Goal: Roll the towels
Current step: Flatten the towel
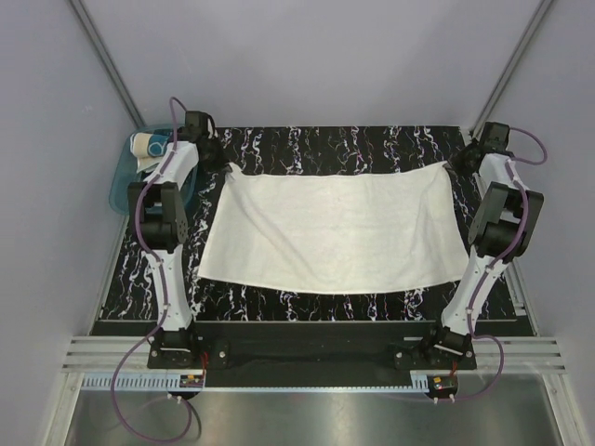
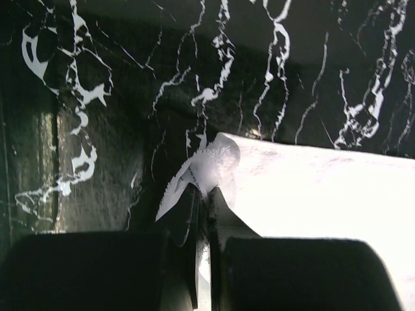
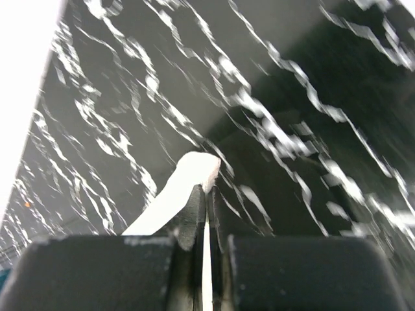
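The large white towel (image 1: 330, 232) lies spread flat on the black marbled mat, its far edge stretched between my two grippers. My left gripper (image 1: 226, 167) is shut on the towel's far left corner; in the left wrist view the jaws (image 2: 204, 193) pinch the corner and its small label, with the white towel (image 2: 311, 188) running off to the right. At the far right corner, my right gripper (image 1: 453, 165) is shut on the cloth, and the pinched corner (image 3: 194, 167) pokes out past the fingertips (image 3: 208, 189). The smaller patterned towel (image 1: 145, 144) sits rolled in the tub.
A translucent teal tub (image 1: 119, 186) stands at the far left beside the left arm, on the mat's far left corner. The black marbled mat (image 1: 307, 144) shows as a bare strip behind the towel. Grey walls and slanted metal rails enclose the workspace.
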`<state>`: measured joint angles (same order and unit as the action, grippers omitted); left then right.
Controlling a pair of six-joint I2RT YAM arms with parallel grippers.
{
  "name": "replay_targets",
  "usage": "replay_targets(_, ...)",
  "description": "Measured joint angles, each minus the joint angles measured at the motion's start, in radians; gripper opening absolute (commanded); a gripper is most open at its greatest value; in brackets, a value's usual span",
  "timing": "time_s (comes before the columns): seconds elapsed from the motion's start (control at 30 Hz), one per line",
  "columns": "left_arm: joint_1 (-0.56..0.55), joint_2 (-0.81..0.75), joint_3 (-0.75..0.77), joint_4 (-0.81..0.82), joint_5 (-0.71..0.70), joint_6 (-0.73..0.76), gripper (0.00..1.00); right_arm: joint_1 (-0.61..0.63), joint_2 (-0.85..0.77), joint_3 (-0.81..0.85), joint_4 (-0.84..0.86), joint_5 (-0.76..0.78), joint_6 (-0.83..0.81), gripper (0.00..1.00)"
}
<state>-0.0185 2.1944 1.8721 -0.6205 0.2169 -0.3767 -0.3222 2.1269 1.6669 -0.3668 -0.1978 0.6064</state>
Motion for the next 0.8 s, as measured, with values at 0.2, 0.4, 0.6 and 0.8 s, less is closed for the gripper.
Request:
replay_targets(0.2, 0.017, 0.080, 0.072, -0.044, -0.035, -0.016, 0.02, 0.015, 0.100, 0.180, -0.039, -0.002, -0.012, 0.07)
replay_targets(0.4, 0.044, 0.095, 0.107, -0.098, -0.092, -0.013, 0.84, 0.016, 0.149, 0.267, -0.112, 0.040, -0.026, 0.73)
replay_targets(0.6, 0.044, -0.086, -0.084, -0.098, -0.124, -0.024, 0.95, 0.019, 0.059, 0.109, -0.136, 0.112, -0.048, 0.86)
replay_targets(0.8, 0.044, -0.436, -0.283, -0.083, -0.135, -0.031, 0.95, 0.025, -0.217, -0.090, -0.171, 0.187, -0.050, 0.88)
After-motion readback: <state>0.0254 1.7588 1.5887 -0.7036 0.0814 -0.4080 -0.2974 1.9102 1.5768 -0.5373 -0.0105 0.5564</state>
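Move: Both hands still pinch the white towel's far corners just above the table. The left one's corner is to go down about 4 cm to its left and 3 cm below; the right one's about 2 cm ahead, 2 cm to its right and 2 cm below. The towel's middle lies some 18 cm back and 30 cm right of the left hand. The basket's middle is about 22 cm to that hand's left, level with it. The left hand carries its corner about 4 cm left, towards the basket, and a couple of centimetres down, while the right pushes its own forward about 4 cm, barely rising; both open wide and let go of the cloth. Then both draw back over the towel towards the base with fingers open, the left about 9 cm while climbing steeply some 11 cm, the right a little over 9 cm, dipping a touch before it rises about 5 cm. ##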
